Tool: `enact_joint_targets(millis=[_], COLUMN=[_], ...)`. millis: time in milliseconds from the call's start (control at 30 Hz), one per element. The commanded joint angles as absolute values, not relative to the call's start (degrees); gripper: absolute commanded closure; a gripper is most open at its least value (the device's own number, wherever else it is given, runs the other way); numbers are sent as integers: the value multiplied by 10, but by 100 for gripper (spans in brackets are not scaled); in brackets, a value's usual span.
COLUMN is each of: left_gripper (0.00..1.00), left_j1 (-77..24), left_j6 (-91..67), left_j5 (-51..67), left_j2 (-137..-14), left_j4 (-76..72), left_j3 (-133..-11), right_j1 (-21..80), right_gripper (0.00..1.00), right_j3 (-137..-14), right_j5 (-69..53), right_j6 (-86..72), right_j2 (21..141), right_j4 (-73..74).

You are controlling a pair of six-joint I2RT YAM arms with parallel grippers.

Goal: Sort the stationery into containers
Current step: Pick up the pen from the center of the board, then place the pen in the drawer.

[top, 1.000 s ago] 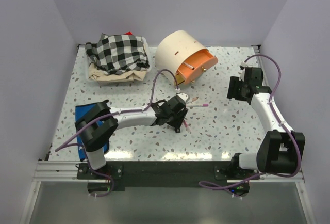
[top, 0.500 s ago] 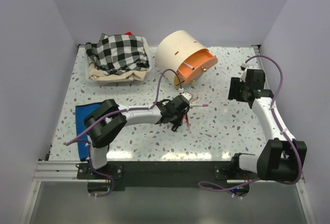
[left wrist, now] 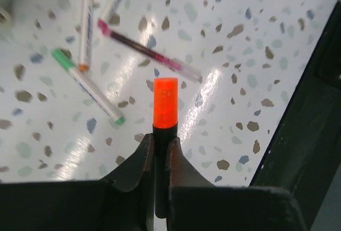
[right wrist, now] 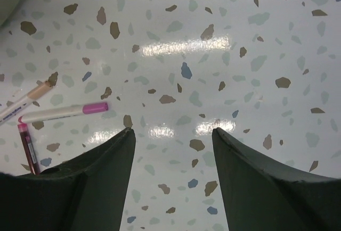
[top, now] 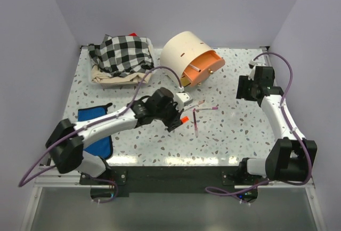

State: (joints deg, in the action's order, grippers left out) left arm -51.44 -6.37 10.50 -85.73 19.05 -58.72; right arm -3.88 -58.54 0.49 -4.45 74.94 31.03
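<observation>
My left gripper (top: 179, 117) is shut on the black body of an orange highlighter (left wrist: 165, 103), whose orange end (top: 184, 120) sticks out past the fingertips above the table. Several thin pens lie loose just beyond it: a green-tipped one (left wrist: 88, 84), a dark pink one (left wrist: 149, 50) and an orange-tipped one (left wrist: 86, 21). The cream drum cabinet (top: 183, 50) lies at the back centre with one orange drawer (top: 201, 65) pulled open. My right gripper (right wrist: 173, 130) hangs open over bare table at the right (top: 245, 90), with a pink-capped pen (right wrist: 64, 111) to its left.
A tray piled with black-and-white checked cloth (top: 121, 54) stands at the back left. A blue cloth (top: 91, 119) lies by the left arm's base. Pale walls close in the back and both sides of the speckled table (top: 234, 130).
The left jaws have closed on the orange highlighter and lifted it off the table, rising almost straight up as the arm swung. The right gripper has barely moved.
</observation>
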Motion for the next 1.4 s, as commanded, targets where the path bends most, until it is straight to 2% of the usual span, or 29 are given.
enact_joint_targets(millis=[0,200,467,800,867,900,1000,1167,1200,1267,1300,1367], left_gripper=[100,100,100,100,80,63,41,35,34,34,36,38], left_j1=[-476,-440,-400,-392,-392,-392,-392,-392,-392,-392,-391,-391], left_j6=[136,253,191,133,126,120,108,101,98,84,80,76], left_j5=[223,238,229,212,210,210,207,217,188,130,65,10], left_j2=[-750,-801,-981,-1090,-1095,-1095,-1085,-1025,-1008,-940,-911,-821], left_j4=[119,27,-28,-17,-18,-18,-20,-5,-1,-3,-8,-34], left_j3=[-628,-779,-962,-1059,-1061,-1062,-1066,-1068,-1061,-989,-949,-798], right_j1=[-41,-41,-42,-43,-43,-44,-44,-44,-44,-44,-44,-44], right_gripper=[37,37,36,36,36,36,36,36,36,36,36,36], right_j3=[-628,-611,-599,-577,-574,-572,-571,-577,-578,-579,-578,-573], right_j5=[15,4,7,2,1,1,1,-17,-21,-29,-30,-33], right_j6=[-24,-6,-4,-17,-17,-15,-10,-10,-11,-15,-17,-24], right_j2=[756,748,734,722,721,721,723,728,727,724,722,722], right_j4=[322,305,312,300,301,302,304,305,307,312,312,311])
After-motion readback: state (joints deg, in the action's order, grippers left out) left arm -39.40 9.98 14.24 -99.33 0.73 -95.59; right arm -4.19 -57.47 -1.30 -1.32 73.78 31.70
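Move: The left hand holds the orange-capped black marker; the open orange drawer lies roughly 21 cm ahead, 12 cm to its right and 13 cm above. The cylinder cabinet stands some 27 cm ahead and 4 cm right, about 3 cm above. On the table 10 cm below, the green-capped pen is 10 cm ahead and 2 cm right, the red pen 6 ahead and 9 right. From the right hand the drawer is about 8 cm ahead, 16 left, 9 up. Still pinching the orange-capped marker, the left hand lifts fast and arcs forward and somewhat right, some 27 cm up at its highest, the wrist tilting the fingertips up by about 50 degrees, then sinks about 7 cm over the open orange drawer. There the fingers open wide and let go of the marker, and the empty hand rises again and starts back to the left. ##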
